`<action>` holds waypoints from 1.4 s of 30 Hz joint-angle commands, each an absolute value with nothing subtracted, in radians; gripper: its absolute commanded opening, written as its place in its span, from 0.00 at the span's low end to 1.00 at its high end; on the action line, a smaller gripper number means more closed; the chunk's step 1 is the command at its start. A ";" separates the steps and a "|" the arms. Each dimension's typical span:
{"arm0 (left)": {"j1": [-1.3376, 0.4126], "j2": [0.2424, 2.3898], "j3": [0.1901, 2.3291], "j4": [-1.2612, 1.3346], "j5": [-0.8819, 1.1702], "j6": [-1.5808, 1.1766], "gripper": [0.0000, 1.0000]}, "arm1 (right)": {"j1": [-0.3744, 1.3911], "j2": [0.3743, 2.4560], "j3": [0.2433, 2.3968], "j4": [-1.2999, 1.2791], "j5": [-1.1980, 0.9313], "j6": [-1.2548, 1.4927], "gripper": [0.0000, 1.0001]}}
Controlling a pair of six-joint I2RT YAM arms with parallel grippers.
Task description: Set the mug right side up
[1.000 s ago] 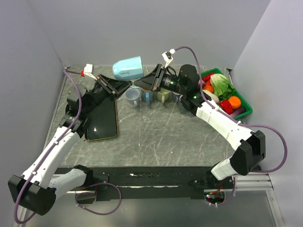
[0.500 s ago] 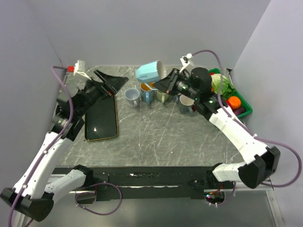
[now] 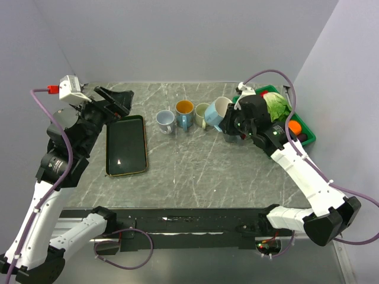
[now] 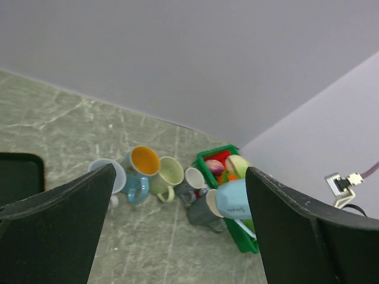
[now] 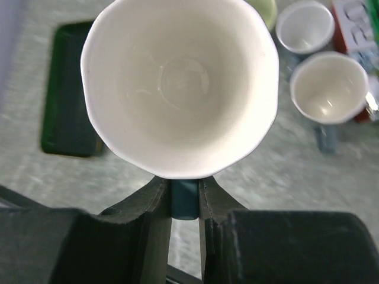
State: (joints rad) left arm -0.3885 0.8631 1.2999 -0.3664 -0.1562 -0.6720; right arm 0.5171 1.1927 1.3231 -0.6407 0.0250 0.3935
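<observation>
The mug [image 3: 220,113] is light blue with a white inside. It hangs tilted in the air at the right end of the row of cups, its mouth facing up and to the right. My right gripper [image 3: 234,120] is shut on its handle. The right wrist view looks straight into the mug's open mouth [image 5: 180,83], with the blue handle [image 5: 185,198] pinched in my right gripper [image 5: 185,190]. My left gripper [image 3: 116,99] is open and holds nothing, far off at the back left. In the left wrist view the left gripper [image 4: 177,177] frames the mug [image 4: 237,200] from a distance.
A white mug [image 3: 165,121], a blue mug with an orange inside [image 3: 184,112] and a pale green mug [image 3: 202,112] stand in a row. Grey mugs [image 3: 232,135] sit under the right gripper. A green basket [image 3: 307,140] holds vegetables. A dark tray [image 3: 125,145] lies left.
My left gripper opened, let go of the mug and drew back to the left. The right arm carried the mug right and downward, turning its mouth upward.
</observation>
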 commanded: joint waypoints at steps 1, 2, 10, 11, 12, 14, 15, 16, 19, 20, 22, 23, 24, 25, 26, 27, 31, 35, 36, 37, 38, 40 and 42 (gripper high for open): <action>-0.390 0.867 1.333 -0.413 -0.235 -0.629 0.96 | 0.522 1.186 1.286 -0.611 0.092 0.370 0.00; -0.390 0.867 1.325 -0.414 -0.241 -0.627 0.96 | 0.522 1.183 1.237 -0.603 0.091 0.371 0.00; -0.391 0.885 1.316 -0.419 -0.242 -0.641 0.96 | 0.538 1.250 1.115 -0.477 0.176 0.338 0.00; -0.390 0.887 1.316 -0.420 -0.244 -0.641 0.96 | 0.543 1.265 1.118 -0.468 0.204 0.337 0.00; -0.390 0.890 1.318 -0.423 -0.247 -0.643 0.96 | 0.548 1.282 1.120 -0.462 0.224 0.341 0.00; -0.390 0.896 1.321 -0.426 -0.249 -0.640 0.96 | 0.554 1.333 1.134 -0.443 0.236 0.336 0.00; -0.390 0.896 1.322 -0.429 -0.250 -0.638 0.96 | 0.560 1.351 1.141 -0.440 0.267 0.337 0.00; -0.390 0.900 1.324 -0.431 -0.245 -0.635 0.96 | 0.569 1.383 1.155 -0.440 0.278 0.341 0.00; -0.390 0.908 1.328 -0.440 -0.241 -0.632 0.96 | 0.577 1.436 1.138 -0.382 0.295 0.325 0.00; -0.390 0.910 1.328 -0.443 -0.241 -0.635 0.96 | 0.575 1.449 1.135 -0.365 0.291 0.324 0.00; -0.390 0.916 1.328 -0.449 -0.241 -0.637 0.96 | 0.574 1.488 1.131 -0.350 0.290 0.327 0.00; -0.390 0.916 1.328 -0.454 -0.239 -0.638 0.96 | 0.577 1.496 1.128 -0.347 0.288 0.330 0.00; -0.390 0.916 1.328 -0.456 -0.239 -0.640 0.96 | 0.575 1.500 1.124 -0.328 0.281 0.328 0.00; -0.390 0.916 1.324 -0.459 -0.239 -0.641 0.96 | 0.577 1.511 1.117 -0.322 0.276 0.328 0.00; -0.390 0.917 1.324 -0.463 -0.242 -0.644 0.96 | 0.577 1.517 1.117 -0.321 0.276 0.330 0.00; -0.390 0.919 1.322 -0.466 -0.241 -0.643 0.96 | 0.577 1.523 1.120 -0.319 0.278 0.330 0.00; -0.390 0.931 1.325 -0.482 -0.262 -0.641 0.96 | 0.577 1.589 1.169 -0.379 0.308 0.348 0.00; -0.390 0.939 1.324 -0.495 -0.279 -0.635 0.96 | 0.580 1.620 1.180 -0.382 0.316 0.344 0.08; -0.390 0.940 1.322 -0.500 -0.282 -0.635 0.96 | 0.581 1.618 1.178 -0.379 0.318 0.345 0.11; -0.390 0.943 1.321 -0.500 -0.284 -0.634 0.96 | 0.583 1.618 1.169 -0.374 0.318 0.344 0.18; -0.390 0.943 1.321 -0.502 -0.285 -0.634 0.96 | 0.586 1.620 1.166 -0.367 0.314 0.344 0.20; -0.391 0.945 1.316 -0.502 -0.282 -0.634 0.96 | 0.584 1.623 1.163 -0.368 0.311 0.345 0.27; -0.390 0.946 1.312 -0.502 -0.281 -0.635 0.96 | 0.586 1.618 1.161 -0.370 0.311 0.348 0.32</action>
State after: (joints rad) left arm -0.3885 0.9474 1.3006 -0.5026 -0.2611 -0.6472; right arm 0.5770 1.6272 1.1225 -0.4347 0.2703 0.3420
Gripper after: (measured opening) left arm 0.963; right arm 0.287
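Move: The right hand holds the light-blue mug by its handle; the free spot where that mug is to stand is centred about 10 cm ahead, 1 cm left and 21 cm below. At that height, the gray mug stands about 13 cm ahead and 8 cm to the right of the hand, the green mug 18 cm ahead and 6 cm left, and the small gray mug 18 cm ahead and 3 cm right. From the empty left hand the spot is roughly 8 cm ahead, 35 cm right and 37 cm down. The right hand lowers the light-blue mug about 20 cm into the gap on the near side of the green mug and left of the gray one, first dropping fast with a slight swing back and right, then slowing and easing some 6 cm forward again, while the wrist turns close to 30 degrees to bring the mug level and the fingers keep their pinch on the handle. The open left hand meanwhile sinks about 6 cm and drifts a little forward, its fingers tipping down. ##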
